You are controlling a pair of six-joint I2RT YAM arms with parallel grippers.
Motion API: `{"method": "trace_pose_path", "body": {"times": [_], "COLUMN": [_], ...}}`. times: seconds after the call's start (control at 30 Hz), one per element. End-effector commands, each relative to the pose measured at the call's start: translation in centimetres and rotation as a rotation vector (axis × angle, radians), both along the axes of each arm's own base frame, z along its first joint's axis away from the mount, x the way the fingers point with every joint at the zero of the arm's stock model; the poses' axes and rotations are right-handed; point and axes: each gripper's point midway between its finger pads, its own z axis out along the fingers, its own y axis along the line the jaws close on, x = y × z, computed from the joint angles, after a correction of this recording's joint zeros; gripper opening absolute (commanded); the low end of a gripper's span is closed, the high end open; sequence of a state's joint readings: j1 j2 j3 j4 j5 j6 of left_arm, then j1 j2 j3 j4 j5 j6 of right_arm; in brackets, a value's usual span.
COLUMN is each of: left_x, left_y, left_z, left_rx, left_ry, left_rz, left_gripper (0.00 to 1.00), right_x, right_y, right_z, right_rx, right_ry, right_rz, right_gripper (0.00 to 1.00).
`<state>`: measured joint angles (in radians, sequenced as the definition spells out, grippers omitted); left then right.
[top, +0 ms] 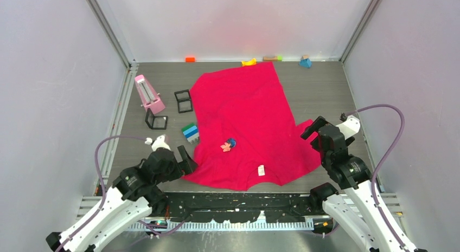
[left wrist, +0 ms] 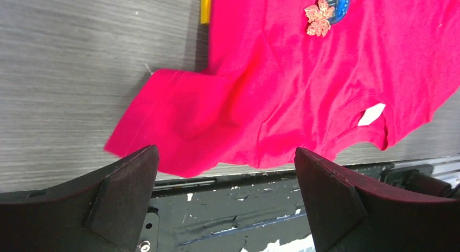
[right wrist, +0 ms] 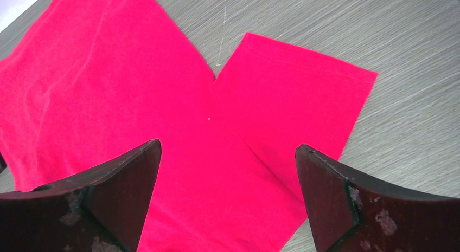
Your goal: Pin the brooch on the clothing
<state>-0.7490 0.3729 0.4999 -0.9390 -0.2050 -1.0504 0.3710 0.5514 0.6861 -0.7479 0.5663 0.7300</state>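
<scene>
The clothing [top: 244, 116] is a crimson T-shirt spread flat on the grey table, its neck and white label [top: 261, 170] toward the near edge. The brooch [top: 225, 147], a small coral-pink flower, lies on the chest beside a blue round piece [top: 231, 142]. In the left wrist view the brooch [left wrist: 319, 19] shows at the top of the clothing [left wrist: 304, 84]. My left gripper [top: 186, 160] stands open over the left sleeve's near edge, its jaws [left wrist: 225, 152] empty. My right gripper [top: 316, 128] is open above the right sleeve [right wrist: 293, 95], nothing between its fingertips [right wrist: 228, 145].
A pink wedge-shaped object [top: 149, 95] and two black frames [top: 184, 101] [top: 156, 120] stand left of the shirt. A green and blue brick stack [top: 190, 132] lies beside the left side of the shirt's body. Small coloured blocks [top: 249, 62] line the back wall. A black plate [top: 238, 200] runs along the near edge.
</scene>
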Motion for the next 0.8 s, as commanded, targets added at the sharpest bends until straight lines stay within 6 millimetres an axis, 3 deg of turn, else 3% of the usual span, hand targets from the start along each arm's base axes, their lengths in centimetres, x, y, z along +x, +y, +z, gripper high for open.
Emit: {"method": "trace_pose_path", "body": {"times": [0.0, 0.2, 0.3, 0.4, 0.57, 0.77], "left_x": [3.7, 8.7, 11.3, 13.1, 13.8, 12.3], "left_y": [-2.1, -2.0, -0.2, 3.0, 8.9, 11.2], "left_z": [5.1, 9.6, 12.8, 15.2, 17.6, 17.1], "left_rx": [0.058, 0.269, 0.314, 0.36, 0.59, 0.634], "left_ry": [-0.162, -0.243, -0.269, -0.3, -0.428, -0.554], "left_rz": [-0.109, -0.191, -0.182, -0.109, 0.086, 0.188], "left_gripper": [1.0, 1.0, 1.0, 1.0, 1.0, 1.0], "right_x": [0.2, 0.7, 0.9, 1.1, 1.7, 2.5], "right_y": [-1.5, -1.8, -2.4, -3.1, -3.5, -1.5], "right_z": [0.5, 1.0, 1.9, 4.0, 6.5, 7.6], "right_rx": [-0.058, -0.083, -0.117, -0.15, -0.214, -0.204], "right_ry": [-0.015, -0.015, -0.022, -0.045, -0.068, -0.153], "right_rz": [-0.066, -0.089, -0.111, -0.137, -0.128, 0.025], "right_gripper": [1.0, 1.0, 1.0, 1.0, 1.0, 1.0]}}
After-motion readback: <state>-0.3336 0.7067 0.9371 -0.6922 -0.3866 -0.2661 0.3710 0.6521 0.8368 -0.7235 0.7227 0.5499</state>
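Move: The leaf brooch lies on the red clothing about 9 cm ahead of my left hand, 18 cm to its right and 7 cm below; the left sleeve end it has already let go of is right beneath. The block stack stands some 15 cm ahead and 4 cm right of my left hand, the black frame stand about 20 cm ahead and 10 cm left. From my right hand, the brooch is roughly level, 40 cm left and 15 cm below. I take my empty, wide-open left hand up and away from the sleeve end, rising about 15 cm while going forward roughly 12 cm, first drifting slightly right, then swinging left towards the black stand. Its fingertips tilt up and its left side rises, some 40 degrees of turning in all. My right hand, also open and empty, eases a little right, then lifts about 5 cm above the right sleeve. ##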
